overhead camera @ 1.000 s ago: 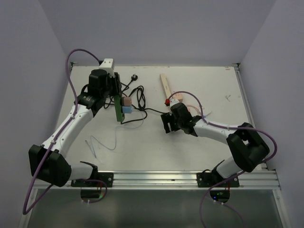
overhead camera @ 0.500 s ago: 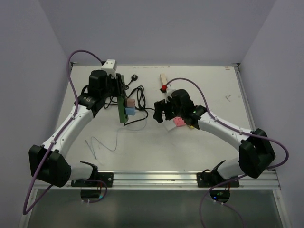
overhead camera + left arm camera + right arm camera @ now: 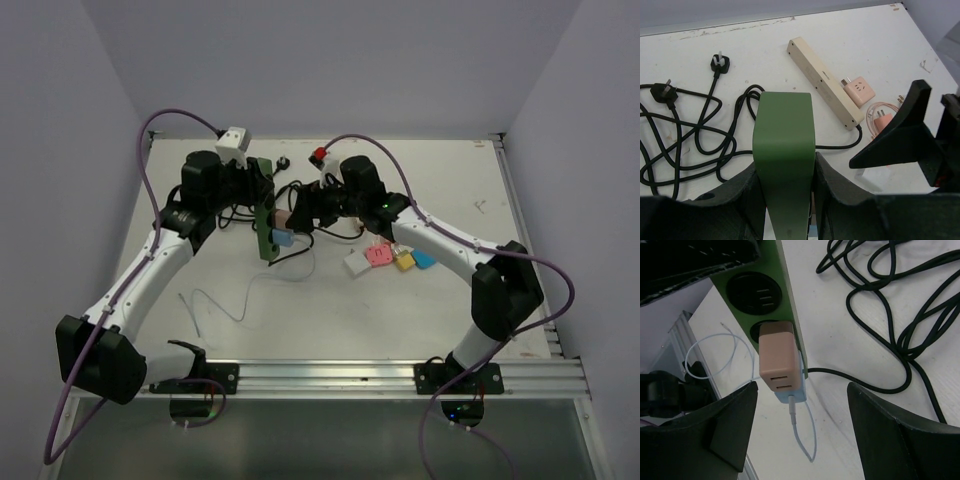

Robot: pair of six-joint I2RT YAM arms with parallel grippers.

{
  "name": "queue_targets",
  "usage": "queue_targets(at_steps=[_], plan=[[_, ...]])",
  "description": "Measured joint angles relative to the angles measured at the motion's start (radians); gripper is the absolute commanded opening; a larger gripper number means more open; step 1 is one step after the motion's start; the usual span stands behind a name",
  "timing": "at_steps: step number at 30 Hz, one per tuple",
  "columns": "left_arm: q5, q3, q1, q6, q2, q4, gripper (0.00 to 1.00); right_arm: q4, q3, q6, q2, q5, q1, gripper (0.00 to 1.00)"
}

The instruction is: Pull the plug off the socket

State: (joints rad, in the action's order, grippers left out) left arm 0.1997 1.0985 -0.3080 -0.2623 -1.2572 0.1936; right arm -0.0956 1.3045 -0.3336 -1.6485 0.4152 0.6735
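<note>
The socket (image 3: 266,212), a long dark green power strip, is held up off the table, with my left gripper (image 3: 250,192) shut on its upper part. In the left wrist view the strip (image 3: 784,145) fills the gap between the black fingers (image 3: 840,192). A pink plug (image 3: 777,356) and a light blue plug (image 3: 796,393) sit side by side in the strip's lower outlets (image 3: 751,291), and a thin white cable hangs from the blue one. My right gripper (image 3: 802,432) is open just short of the two plugs, touching neither. From above, the right gripper (image 3: 299,214) is beside the pink plug (image 3: 284,218).
Tangled black cords (image 3: 300,192) with loose plugs (image 3: 718,63) lie behind the strip. A beige power strip (image 3: 825,82) and a pink adapter (image 3: 858,91) lie further right. Several small coloured adapters (image 3: 378,254) lie under my right forearm. A thin white cable (image 3: 215,300) trails on the near left.
My right arm has swung left and away from the table's middle to the plugs on the strip, uncovering the coloured adapters. My left arm has shifted the strip slightly right.
</note>
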Motion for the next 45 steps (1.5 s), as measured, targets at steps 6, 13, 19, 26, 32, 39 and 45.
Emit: queue_targets(at_steps=[6,13,19,26,32,39,45], plan=[[0.016,-0.016,0.0,0.0,0.009,-0.014,0.0,0.002,0.008,-0.045,-0.063,0.043,0.011,0.65],[0.028,-0.047,0.0,-0.008,0.01,-0.033,0.0,0.011,0.038,-0.068,-0.085,0.052,0.039,0.52],[0.028,-0.058,-0.002,-0.008,0.01,-0.051,0.0,0.016,0.051,-0.079,-0.11,0.048,0.053,0.34],[0.012,-0.07,-0.002,-0.008,0.012,-0.054,0.08,0.021,0.06,-0.078,-0.126,0.049,0.06,0.0],[0.013,-0.099,-0.002,-0.012,0.024,-0.078,0.5,0.008,0.06,-0.076,-0.126,0.047,0.061,0.0],[0.028,-0.151,-0.003,-0.034,0.054,-0.103,0.62,-0.011,0.06,-0.078,-0.126,0.022,0.061,0.0],[0.033,-0.204,-0.009,-0.045,0.057,-0.103,0.62,-0.011,0.06,-0.078,-0.126,0.021,0.061,0.0]])
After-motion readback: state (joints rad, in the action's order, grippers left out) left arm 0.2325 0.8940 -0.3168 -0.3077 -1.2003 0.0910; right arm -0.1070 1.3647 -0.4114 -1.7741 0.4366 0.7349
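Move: Just beyond the open right fingers, the pink plug sits in the green socket strip about 4 cm to that hand's left, 1 cm back and 3 cm below; the strip's middle is some 7 cm left, about 1 cm ahead and 1 cm below, and the blue plug is 4 cm back, 4 cm left and 6 cm below. From the left hand, which holds the strip's upper part, the pink plug lies about 5 cm back, 4 cm right and 7 cm below. Easing some 4 cm left and 3 cm down to the pink plug, the right hand closes its fingers on the plug's sides and then holds on. The left hand, still gripping the green strip, first sinks about 2 cm; once the plug is held, its fingers open and travel another 3 cm down and 2 cm back along the strip, towards the plug. ##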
